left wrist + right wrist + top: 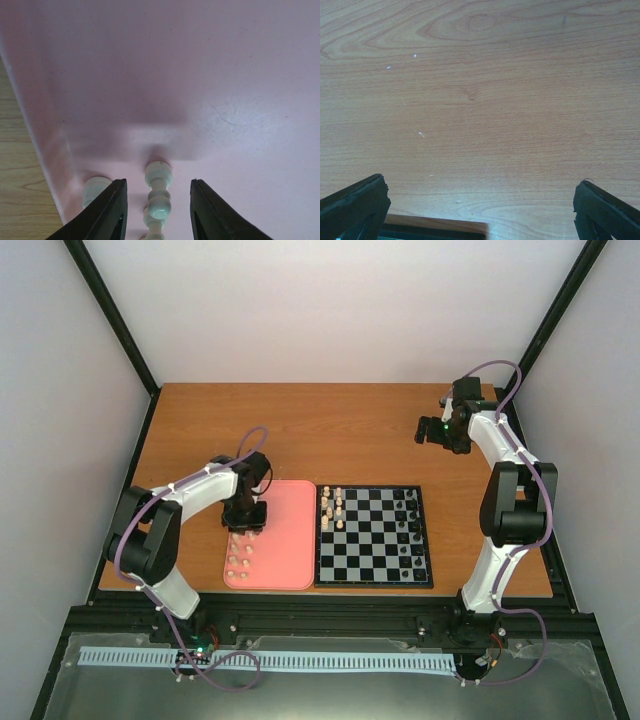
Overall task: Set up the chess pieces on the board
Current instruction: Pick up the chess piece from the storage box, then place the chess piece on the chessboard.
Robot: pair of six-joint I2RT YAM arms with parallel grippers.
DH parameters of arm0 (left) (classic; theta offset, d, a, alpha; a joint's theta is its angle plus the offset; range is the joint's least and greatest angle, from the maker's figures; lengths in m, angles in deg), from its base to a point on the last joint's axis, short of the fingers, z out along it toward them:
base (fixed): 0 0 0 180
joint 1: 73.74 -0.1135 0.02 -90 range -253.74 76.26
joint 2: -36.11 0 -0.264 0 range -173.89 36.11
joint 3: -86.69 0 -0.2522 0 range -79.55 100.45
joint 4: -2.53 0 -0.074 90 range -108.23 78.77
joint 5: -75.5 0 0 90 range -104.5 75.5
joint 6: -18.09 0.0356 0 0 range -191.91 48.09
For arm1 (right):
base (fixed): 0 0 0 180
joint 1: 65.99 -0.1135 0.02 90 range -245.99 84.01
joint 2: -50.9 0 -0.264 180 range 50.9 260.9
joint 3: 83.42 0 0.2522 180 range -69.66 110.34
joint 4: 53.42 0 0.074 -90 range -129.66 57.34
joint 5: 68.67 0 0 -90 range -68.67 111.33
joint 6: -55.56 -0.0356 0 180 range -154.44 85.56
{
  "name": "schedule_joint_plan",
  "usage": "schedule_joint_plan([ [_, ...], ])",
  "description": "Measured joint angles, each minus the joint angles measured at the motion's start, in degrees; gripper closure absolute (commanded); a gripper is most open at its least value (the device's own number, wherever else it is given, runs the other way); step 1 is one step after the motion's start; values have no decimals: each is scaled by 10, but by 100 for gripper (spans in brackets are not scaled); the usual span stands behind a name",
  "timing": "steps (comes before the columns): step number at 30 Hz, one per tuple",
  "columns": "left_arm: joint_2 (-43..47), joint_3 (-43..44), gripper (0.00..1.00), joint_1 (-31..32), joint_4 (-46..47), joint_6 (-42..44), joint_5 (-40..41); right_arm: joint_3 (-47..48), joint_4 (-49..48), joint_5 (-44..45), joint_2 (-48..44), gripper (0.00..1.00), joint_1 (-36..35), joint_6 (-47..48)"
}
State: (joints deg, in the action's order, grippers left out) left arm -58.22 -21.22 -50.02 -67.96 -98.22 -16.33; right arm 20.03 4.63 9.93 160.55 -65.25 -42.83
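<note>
Several cream-white chess pieces [240, 552] stand on the pink tray [290, 540], and a few more [331, 506] stand on the left columns of the board [373, 540]. My left gripper [246, 523] hangs low over the tray's left part. In the left wrist view its fingers [111, 210] straddle one upright white piece [159, 192] with a gap on each side, so the left gripper [158, 182] is only partly open. Another white piece [95, 189] stands just outside the left finger. My right gripper [436, 432] is open over bare wood at the back right, holding nothing.
Black chess figures [408, 522] line the board's right columns. The tray's left rim [35, 130] meets the wooden table [20, 200] close to the left fingers. Under the right gripper [481, 182] lies bare table [480, 100], with the board's edge nearby.
</note>
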Motion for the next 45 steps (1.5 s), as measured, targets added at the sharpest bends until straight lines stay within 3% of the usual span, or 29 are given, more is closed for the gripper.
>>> schedule_joint_plan([
  [4, 0, -8, 72, 0, 2, 0, -3, 0, 0, 0, 0, 0, 0, 0],
  [10, 0, -14, 76, 0, 5, 0, -6, 0, 0, 0, 0, 0, 0, 0],
  [13, -3, -14, 83, 0, 9, 0, -8, 0, 0, 0, 0, 0, 0, 0],
  [24, -19, -6, 92, 0, 10, 7, -8, 0, 0, 0, 0, 0, 0, 0],
  [30, -19, 21, 92, 10, -13, 11, -5, 0, 0, 0, 0, 0, 0, 0],
  [36, -10, 99, 87, 98, -60, 11, -28, -1, 0, 2, 0, 0, -1, 0],
  [45, -41, 241, 88, 223, -113, 21, -70, -9, 0, 9, -2, 0, -1, 0],
])
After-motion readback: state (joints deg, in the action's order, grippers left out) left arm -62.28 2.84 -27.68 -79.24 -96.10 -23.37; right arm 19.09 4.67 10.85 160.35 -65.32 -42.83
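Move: The white chess piece I want is already between my left hand's open fingers: straight below by about 1 cm, a touch behind the hand point. Its row neighbour stands some 4 cm to my left and level with it; the next piece in its own column is about 4 cm back. The chessboard's middle lies roughly 31 cm to my right, level fore and aft. From my right hand, the wanted piece is about 52 cm left, 23 cm back and 9 cm lower. I sink my left hand another centimetre around the piece while the fingers close from part open and pinch it. Then I lift it out of the pink box, rising some 9 to 10 cm as I swing about 15 cm to the right towards the board, drifting slightly back and turning the wrist some 25 degrees clockwise with a slight tilt, grip kept. ##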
